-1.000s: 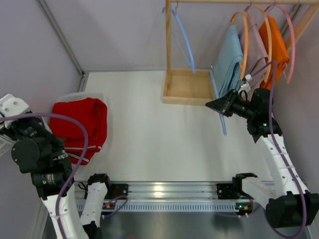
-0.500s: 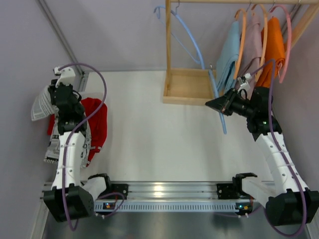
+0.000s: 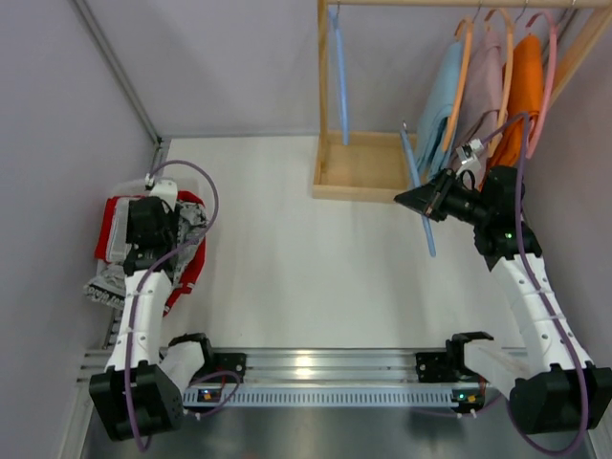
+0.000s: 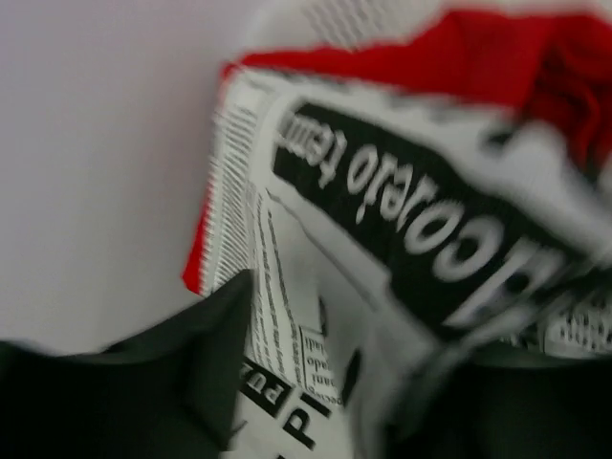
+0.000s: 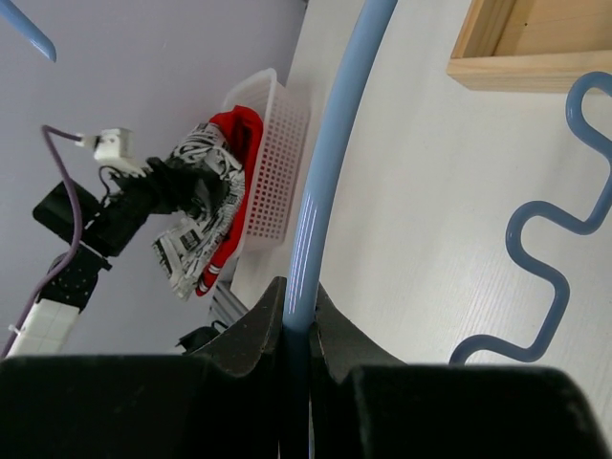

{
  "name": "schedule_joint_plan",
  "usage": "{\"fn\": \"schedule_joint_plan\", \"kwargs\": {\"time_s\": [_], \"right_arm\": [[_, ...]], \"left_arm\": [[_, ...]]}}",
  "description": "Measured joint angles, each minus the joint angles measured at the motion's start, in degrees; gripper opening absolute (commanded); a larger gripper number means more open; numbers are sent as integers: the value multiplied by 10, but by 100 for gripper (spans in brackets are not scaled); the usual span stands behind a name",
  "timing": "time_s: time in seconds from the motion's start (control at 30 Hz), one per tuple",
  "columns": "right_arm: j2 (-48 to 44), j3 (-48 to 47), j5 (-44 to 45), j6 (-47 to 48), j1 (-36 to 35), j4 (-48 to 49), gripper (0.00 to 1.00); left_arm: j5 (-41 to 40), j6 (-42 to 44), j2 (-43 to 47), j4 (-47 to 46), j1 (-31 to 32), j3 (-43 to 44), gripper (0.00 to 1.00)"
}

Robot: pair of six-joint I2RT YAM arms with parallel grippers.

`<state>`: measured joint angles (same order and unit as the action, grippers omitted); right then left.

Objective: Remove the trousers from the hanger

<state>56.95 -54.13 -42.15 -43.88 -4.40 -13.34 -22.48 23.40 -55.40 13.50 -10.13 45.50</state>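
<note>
My left gripper is low over the white basket at the far left. It is shut on the white trousers with black print, which drape over the red trousers in the basket. My right gripper is shut on the lower bar of the empty blue hanger, which hangs from the rail. The right wrist view also shows the printed trousers hanging from the left gripper. Light blue trousers, dusty mauve trousers and orange trousers hang on hangers at the back right.
A wooden rack with a box base stands at the back centre-right. An upright post rises from it. Grey walls close in on the left, back and right. The arm rail runs along the near edge.
My left arm has come down from high at the left to the basket, carrying the printed trousers. The blue hanger has swung on the rail. My right arm has stayed put.
</note>
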Motion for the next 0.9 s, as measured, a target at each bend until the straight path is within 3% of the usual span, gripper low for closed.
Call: {"fn": "schedule_joint_plan", "kwargs": {"time_s": [0.13, 0.33, 0.63, 0.9], "right_arm": [[0, -1, 0, 3, 0, -2, 0], [-1, -19, 0, 8, 0, -15, 0], [-53, -30, 12, 2, -4, -59, 0], [-63, -85, 10, -17, -41, -75, 0]], "left_arm": [[57, -18, -12, 71, 0, -35, 89], [131, -67, -38, 160, -2, 19, 98], [283, -130, 78, 199, -2, 207, 98], [391, -154, 147, 202, -2, 243, 98]]}}
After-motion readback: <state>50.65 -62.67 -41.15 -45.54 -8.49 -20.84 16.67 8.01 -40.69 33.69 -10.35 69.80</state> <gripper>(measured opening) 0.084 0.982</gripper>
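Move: The left hand, fingers half open around the printed trousers, is over the basket: its middle lies roughly 14 cm below and 2 cm right, level fore and aft, with the red trousers already in it, about 3 cm back and 3 cm right of the hand. The right hand grips an empty blue hanger; the basket is some 68 cm to its left, 2 cm nearer and 22 cm lower, and the hanging light-blue trousers are about 20 cm ahead, 7 cm right and 5 cm higher. Down first, the left hand dips 7 to 8 cm towards the basket as its fingers spread wide and let go of the printed trousers, then it climbs some 25 cm clear, drawing right and a little back, turning clockwise and tipping its fingers up. The right hand, still shut on the blue hanger, then carries it up about 7 cm and slightly back. ##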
